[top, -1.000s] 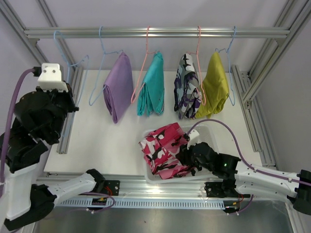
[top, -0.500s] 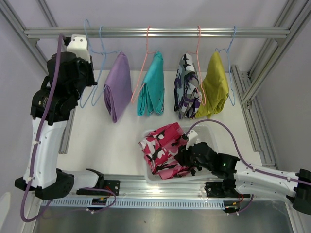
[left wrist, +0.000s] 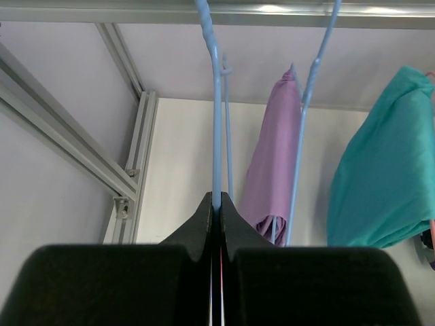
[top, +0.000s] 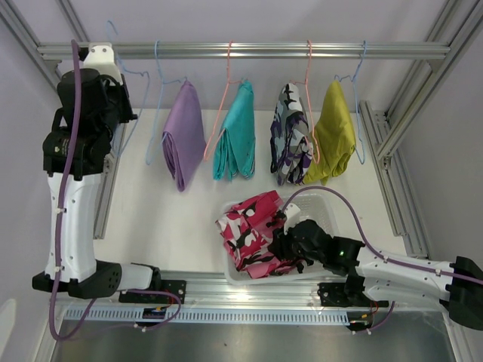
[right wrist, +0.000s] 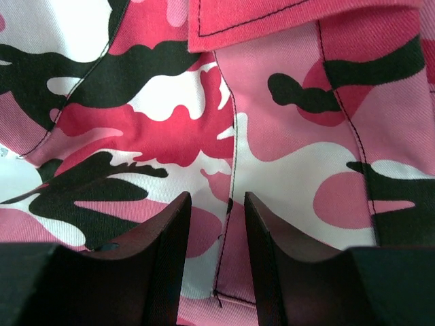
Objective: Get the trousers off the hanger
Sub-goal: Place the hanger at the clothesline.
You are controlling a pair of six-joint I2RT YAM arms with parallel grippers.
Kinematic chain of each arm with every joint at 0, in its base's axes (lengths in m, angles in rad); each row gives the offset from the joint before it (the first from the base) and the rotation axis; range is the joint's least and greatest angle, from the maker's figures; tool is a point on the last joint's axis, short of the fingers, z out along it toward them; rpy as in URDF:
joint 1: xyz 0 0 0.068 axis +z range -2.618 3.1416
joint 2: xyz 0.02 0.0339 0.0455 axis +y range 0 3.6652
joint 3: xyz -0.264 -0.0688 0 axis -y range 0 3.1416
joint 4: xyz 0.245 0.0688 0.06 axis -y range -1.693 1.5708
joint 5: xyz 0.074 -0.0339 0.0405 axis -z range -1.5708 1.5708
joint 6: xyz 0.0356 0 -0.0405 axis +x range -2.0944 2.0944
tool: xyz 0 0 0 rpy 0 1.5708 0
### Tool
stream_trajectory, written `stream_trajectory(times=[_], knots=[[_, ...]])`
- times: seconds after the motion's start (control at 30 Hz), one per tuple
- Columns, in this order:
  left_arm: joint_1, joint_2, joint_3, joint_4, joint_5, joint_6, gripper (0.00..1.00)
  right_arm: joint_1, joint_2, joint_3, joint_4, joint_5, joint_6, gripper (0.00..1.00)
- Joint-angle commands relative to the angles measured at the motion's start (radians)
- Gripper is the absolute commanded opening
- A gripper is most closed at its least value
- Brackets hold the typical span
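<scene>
My left gripper [top: 125, 113] is up at the left end of the rail [top: 249, 50], shut on the wire of an empty blue hanger [left wrist: 217, 102]. Four trousers hang from the rail: lilac [top: 183, 136], teal [top: 235, 136], purple camouflage [top: 290, 139] and mustard [top: 336, 136]. The pink camouflage trousers [top: 253, 230] lie crumpled in a white bin [top: 332, 207]. My right gripper [right wrist: 216, 204] hovers just over that pink cloth with its jaws apart and nothing pinched between them.
Aluminium frame posts stand at both sides, with a slanted bar [left wrist: 61, 136] close to my left wrist. The lilac trousers' own blue hanger [left wrist: 306, 115] hangs right beside the empty one. The bin sits at the table's near edge.
My left arm has swung up from low on the left to the rail, carrying the empty blue hanger. The right arm has barely moved over the pink trousers.
</scene>
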Motion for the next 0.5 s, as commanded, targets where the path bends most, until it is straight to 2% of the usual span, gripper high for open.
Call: stream_trajectory(times=[0.0,0.47], knots=[[0.034,0.025,0.015,0.057,0.059,-0.022,0.0,-0.008,0.007,0.02,0.039,-0.029,-0.013,0.42],[0.086,0.139,0.017,0.061,0.125,-0.051,0.0,-0.023,0.046,0.02,0.044,-0.035,-0.013,0.42]])
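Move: My left hand still holds the empty blue hanger by its lower part. The stretch of clothesline rail it is meant for lies about 15 cm ahead and some 9 cm above. The blue hanger already hung there is roughly 13 cm ahead and 7 cm to the right, and its purple trousers are 13 cm ahead, 12 cm right and some 15 cm lower than my hand. From my right hand, the rail spot is roughly 35 cm ahead, 47 cm left and 45 cm up. With the fingers kept shut on the hanger, I carry my left hand forward about 5 cm towards the rail, gathering speed, and sink it about 4 cm, mostly in the later part. The wrist tips slightly down, taking the hook over the rail just left of the hanger with the purple trousers. ##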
